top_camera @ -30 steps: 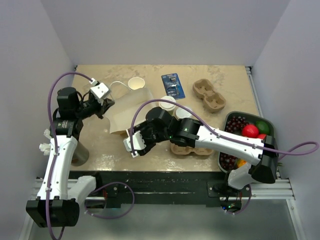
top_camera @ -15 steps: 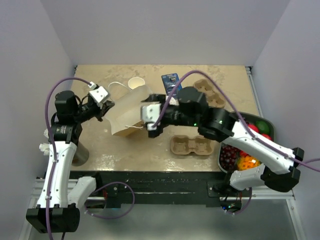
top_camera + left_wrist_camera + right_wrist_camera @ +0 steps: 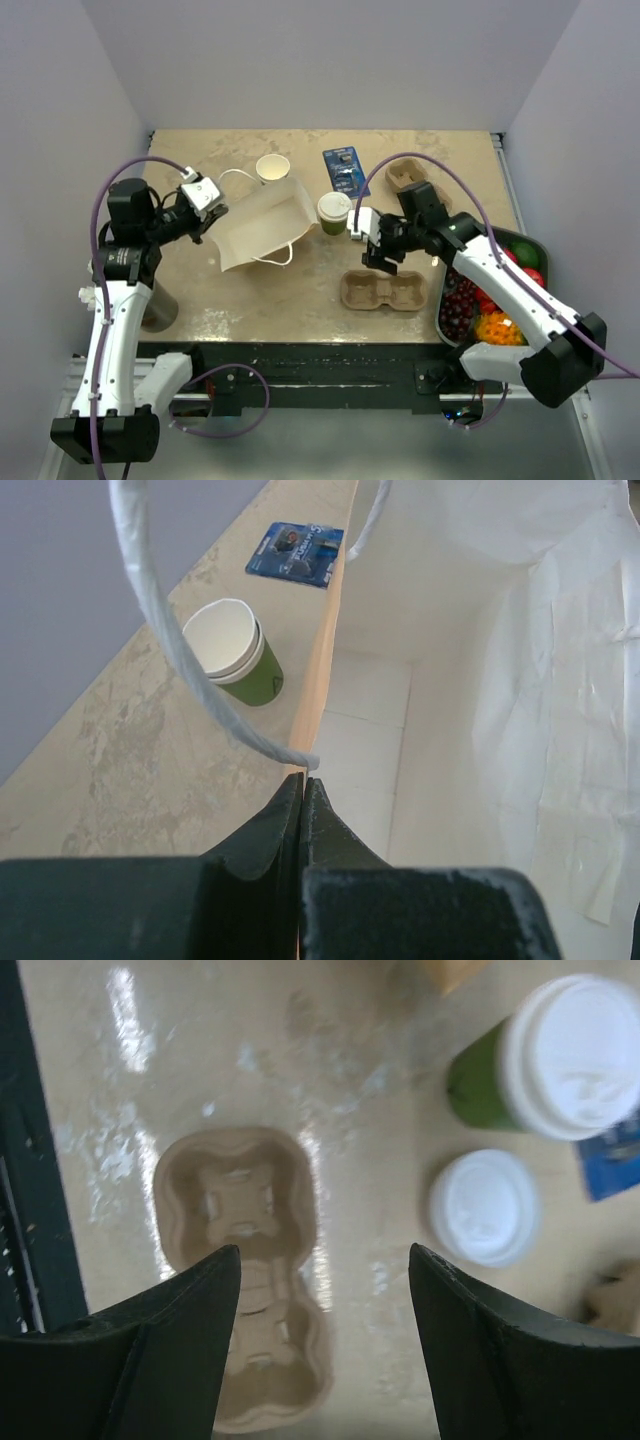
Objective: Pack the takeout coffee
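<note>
The takeout coffee [image 3: 334,211] [image 3: 560,1058], a green cup under a white lid, stands upright just right of the mouth of a white paper bag [image 3: 262,226] [image 3: 450,680]. My left gripper [image 3: 207,217] [image 3: 303,780] is shut on the bag's back edge and holds its mouth open. The bag's inside shows nothing in it. My right gripper [image 3: 372,246] [image 3: 325,1255] hovers open above the table, right of the coffee, with nothing between its fingers. A second round white lid [image 3: 483,1207] sits below it; what is under that lid is hidden.
A brown cup carrier [image 3: 385,291] [image 3: 250,1280] lies near the front; another carrier [image 3: 408,178] is at the back. A lidless green cup [image 3: 272,168] [image 3: 232,662] and a blue packet [image 3: 346,171] [image 3: 295,553] lie behind the bag. A fruit tray [image 3: 470,232] stands at the right.
My right arm swung from the bag's front corner, past its mouth, to the right of the coffee, with jaws still apart. The bag now shows its white inside.
</note>
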Robot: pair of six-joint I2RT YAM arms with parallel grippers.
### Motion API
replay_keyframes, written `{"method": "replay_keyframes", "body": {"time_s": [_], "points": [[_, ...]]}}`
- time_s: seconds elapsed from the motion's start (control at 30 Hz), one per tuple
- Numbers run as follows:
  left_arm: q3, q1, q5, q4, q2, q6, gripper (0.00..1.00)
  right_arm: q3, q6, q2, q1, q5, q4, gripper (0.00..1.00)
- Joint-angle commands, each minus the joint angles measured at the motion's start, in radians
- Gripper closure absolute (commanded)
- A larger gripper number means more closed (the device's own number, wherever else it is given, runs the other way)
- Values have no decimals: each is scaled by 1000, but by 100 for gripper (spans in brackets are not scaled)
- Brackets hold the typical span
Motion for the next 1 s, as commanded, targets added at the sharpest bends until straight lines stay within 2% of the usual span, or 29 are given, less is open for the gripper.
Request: {"method": "replay_keyframes", "body": {"time_s": [0.0,0.13,0.33,0.6,0.97], "points": [[43,-5,10,-96,-27,146,100,-78,-137,25,-18,-95,-32,32],[108,-5,-44,-130,-18,176,100,-74,-239,66,-32,-93,-108,37],[168,-5,-68,-153,38,281,100,-124,-337,79,-33,-21,-135,36],[57,-14,-90,-145,27,341,100,-184,-417,119,-33,48,-136,33],[32,-29,-100,-144,19,314,100,-204,-424,174,-33,48,-112,32]]}}
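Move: The cardboard cup tray lies on the table beneath the open right hand, about 17 cm down, 4 cm nearer the base and 3 cm to the right. The white lids sit some 12 cm ahead of that hand and 1 cm to its left, and the lidded cup 14 cm ahead and 10 cm left. From the left hand, still pinching the paper bag's rim, the tray is roughly 13 cm back, 38 cm right and 27 cm below. Down towards the cardboard cup tray sinks the right hand, about 13 cm, drifting right and a little back to come low over it. Its wrist swings so the fingers point more steeply down, turning some 15 degrees counter-clockwise, and they stay open. The left hand keeps its pinch on the bag's rim, bobs up and then settles about 2 cm lower and further left, rolling its left side up about 15 degrees. ##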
